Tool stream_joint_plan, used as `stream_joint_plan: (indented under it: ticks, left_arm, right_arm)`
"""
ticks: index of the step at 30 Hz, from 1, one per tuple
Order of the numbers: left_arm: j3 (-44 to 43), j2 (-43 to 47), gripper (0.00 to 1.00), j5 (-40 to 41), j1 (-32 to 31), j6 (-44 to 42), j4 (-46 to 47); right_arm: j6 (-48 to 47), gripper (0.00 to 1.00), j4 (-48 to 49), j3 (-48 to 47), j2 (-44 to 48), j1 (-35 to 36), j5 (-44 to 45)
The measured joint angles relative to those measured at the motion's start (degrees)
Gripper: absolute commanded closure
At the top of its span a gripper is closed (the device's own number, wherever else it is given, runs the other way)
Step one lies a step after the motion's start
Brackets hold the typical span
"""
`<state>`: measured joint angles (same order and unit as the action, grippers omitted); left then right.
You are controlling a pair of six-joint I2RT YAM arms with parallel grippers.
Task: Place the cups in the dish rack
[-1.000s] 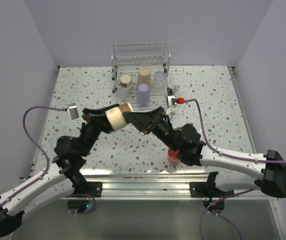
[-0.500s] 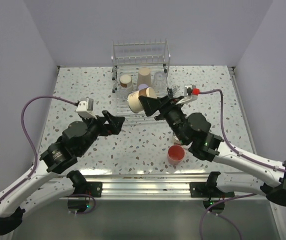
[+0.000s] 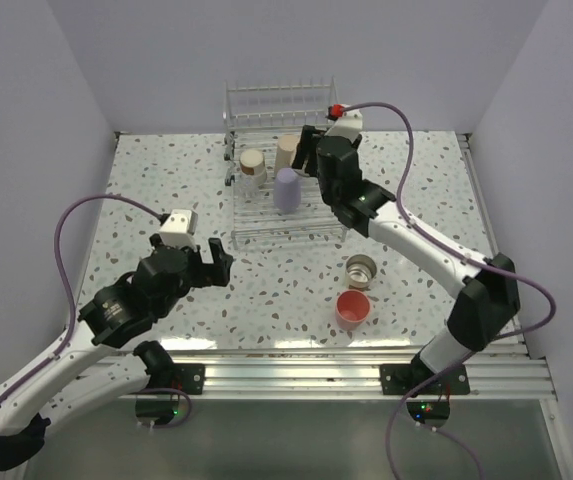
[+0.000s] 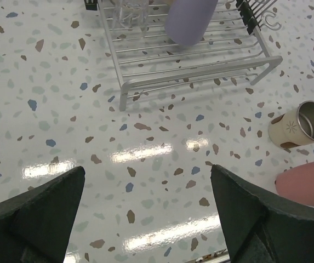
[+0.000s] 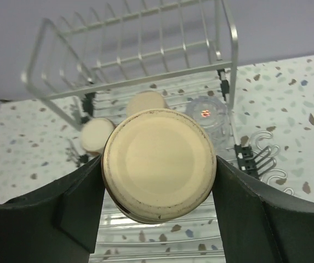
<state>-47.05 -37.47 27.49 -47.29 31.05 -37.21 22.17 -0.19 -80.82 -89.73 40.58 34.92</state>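
Note:
My right gripper (image 5: 158, 164) is shut on a metallic cup (image 5: 158, 163) whose tan base faces the camera. It holds the cup over the back right of the dish rack (image 3: 266, 225), as the top view shows for the right gripper (image 3: 309, 152). In the rack stand a tan-based cup (image 3: 253, 163), a tall beige cup (image 3: 286, 150), a lavender cup (image 3: 286, 188) and a clear cup (image 5: 209, 112). On the table lie another metallic cup (image 3: 362, 269) and a coral-pink cup (image 3: 353, 309). My left gripper (image 3: 211, 265) is open and holds nothing, well short of the rack's front rail (image 4: 200, 71).
The rack's raised back rail (image 5: 140, 55) stands right behind the held cup, and a small wire hook basket (image 5: 266, 150) hangs on the rack's right side. The right arm's forearm (image 3: 416, 240) crosses above the table right of the rack. Side walls enclose the table.
The metallic cup passed from my left gripper to my right. The left gripper opened wide and drew back toward the near left; the right arm swung the cup up over the rack.

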Motion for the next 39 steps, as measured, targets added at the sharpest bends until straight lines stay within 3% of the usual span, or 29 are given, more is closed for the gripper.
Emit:
stream_joint_plan:
  ticks: [4, 10, 21, 29, 39]
  left_arm:
    - [1.3, 0.4, 0.00, 0.0, 0.0, -2.2, 0.3]
    - [1.2, 0.6, 0.00, 0.2, 0.0, -3.7, -0.2]
    - [1.3, 1.9, 0.00, 4.3, 0.0, -6.9, 0.4]
    - [1.9, 1.0, 0.00, 4.0, 0.5, -8.1, 0.8]
    - [1.9, 2.6, 0.00, 3.6, 1.4, -8.2, 1.2]
  right_arm:
    - [-2.2, 1.00, -3.8, -5.7, -9.9, -3.3, 0.2]
    - [-4.0, 1.00, -5.6, -8.6, -17.2, -3.8, 1.4]
    - [-3.9, 1.00, -2.8, -9.3, -19.1, -4.7, 2.0]
    - [-3.1, 1.00, 0.6, 0.4, -16.5, -5.7, 3.2]
    - [-3.4, 1.00, -0.2, 1.2, -16.7, -5.9, 3.4]
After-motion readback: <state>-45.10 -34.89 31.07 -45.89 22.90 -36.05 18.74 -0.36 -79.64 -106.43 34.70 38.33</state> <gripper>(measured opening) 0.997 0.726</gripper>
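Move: The right hand already holds the cream cup bottom up; its free spot on the rack is about 5 cm ahead, 4 cm right and 15 cm below. From that hand, the clear glass stands 12 cm ahead and 3 cm right, the tall tan cup 11 cm ahead and 4 cm left, the purple cup 4 cm ahead and 4 cm left, all about 16 cm below. From the left hand the spot is 25 cm ahead, 23 cm right, 8 cm below. Keeping its grip on the upturned cream cup, the right hand drops fast about 10 cm while reaching some 5 cm forward over the rack, then hovers, creeping a little farther out. It then lowers about 5 cm more while shifting some 3 cm right and slightly back, into the gap right of the purple cup and on the near side of the glass, tipping the fingers down some 15 degrees, and stops there still gripping. ##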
